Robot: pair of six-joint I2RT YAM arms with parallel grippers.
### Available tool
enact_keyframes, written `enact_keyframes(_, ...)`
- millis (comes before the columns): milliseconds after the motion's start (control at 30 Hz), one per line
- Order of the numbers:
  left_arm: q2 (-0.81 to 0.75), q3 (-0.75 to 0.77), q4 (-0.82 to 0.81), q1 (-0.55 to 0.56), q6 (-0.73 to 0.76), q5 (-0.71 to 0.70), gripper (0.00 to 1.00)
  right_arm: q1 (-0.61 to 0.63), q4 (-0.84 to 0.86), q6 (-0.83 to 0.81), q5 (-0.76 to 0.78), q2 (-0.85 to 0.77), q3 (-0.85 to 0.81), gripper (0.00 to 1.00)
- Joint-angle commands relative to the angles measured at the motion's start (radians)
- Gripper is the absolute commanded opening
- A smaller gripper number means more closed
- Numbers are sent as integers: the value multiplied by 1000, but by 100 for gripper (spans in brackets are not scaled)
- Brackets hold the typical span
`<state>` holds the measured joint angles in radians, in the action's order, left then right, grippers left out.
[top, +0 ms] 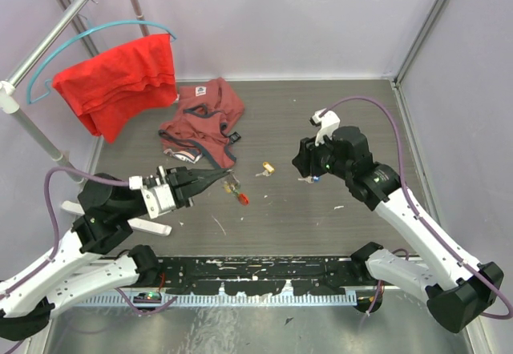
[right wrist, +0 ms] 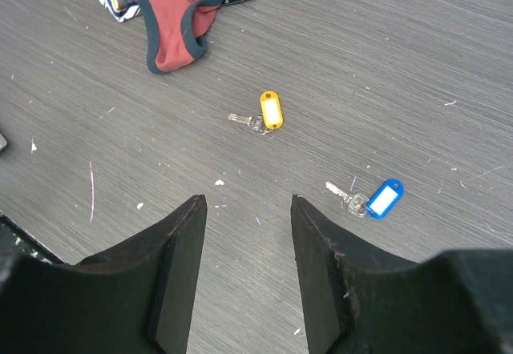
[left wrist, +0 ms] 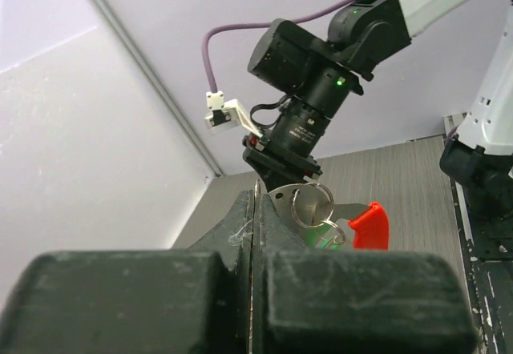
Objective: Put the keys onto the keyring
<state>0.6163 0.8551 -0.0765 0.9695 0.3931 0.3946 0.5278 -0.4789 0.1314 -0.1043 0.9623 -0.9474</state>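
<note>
My left gripper (top: 215, 179) is shut on the keyring (left wrist: 311, 204), pinching its flat metal plate edge-on between the fingertips (left wrist: 272, 210). A red tag (left wrist: 370, 226) and a green-headed key (left wrist: 325, 238) hang from the rings beside the jaws; the red tag (top: 241, 199) dangles well above the table. A yellow-headed key (right wrist: 270, 110) and a blue-headed key (right wrist: 383, 199) lie loose on the table. My right gripper (right wrist: 247, 202) hovers open above the table, empty, with the blue key (top: 317, 179) just to its right and the yellow key (top: 267, 167) further ahead.
A maroon garment (top: 204, 122) lies crumpled at the back of the table. A red cloth (top: 120, 82) hangs on a teal hanger from the metal rack at the back left. A white flat piece (top: 152, 226) lies under the left arm. A black rail (top: 264, 274) runs along the near edge.
</note>
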Motion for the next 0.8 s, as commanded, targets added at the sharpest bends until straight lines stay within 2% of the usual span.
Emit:
enact_keyframes(0, 14, 47, -44, -24, -87, -53, 0, -12, 7, 66, 102, 18, -18, 52)
enact_keyframes(100, 41, 75, 2, -45, -89, -46, 0, -47, -74, 118, 159, 79, -50, 49)
enact_keyframes(233, 56, 65, -7, -75, -88, -27, 0, -146, -139, 162, 107, 156, -62, 47)
enact_keyframes(367, 63, 65, -1, -95, -86, -22, 0, -220, -142, 188, 59, 234, -47, 46)
enact_keyframes(500, 70, 62, 2, -101, -88, -18, 0, -236, -102, 207, 88, 328, -38, 45)
enact_keyframes(767, 70, 59, 23, -106, -57, -1, 0, -245, -56, -12, -8, 438, -24, 51)
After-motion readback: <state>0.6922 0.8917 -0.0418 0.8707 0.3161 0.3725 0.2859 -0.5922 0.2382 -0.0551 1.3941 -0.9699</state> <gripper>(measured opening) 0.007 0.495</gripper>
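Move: The blue-tagged key lies on the table about 8 cm ahead of my right hand, some 8 cm to its right and roughly 22 cm below. The yellow-tagged key lies about 17 cm to the left of that key and 3 cm farther out. The keyring, in my left fingers, is some 21 cm left of my right hand, 14 cm back and 17 cm higher. From my left hand, the blue-tagged key is about 22 cm ahead, 29 cm right and 42 cm below. I drop my right hand about 14 cm towards the blue-tagged key, swinging it some 7 cm right and a little forward on the way, tipping the fingers about 30 degrees further down and turning them clockwise; they stay half open and touch nothing. Meanwhile my left hand keeps its pinch on the keyring and carries it about 4 cm forward before stopping. ##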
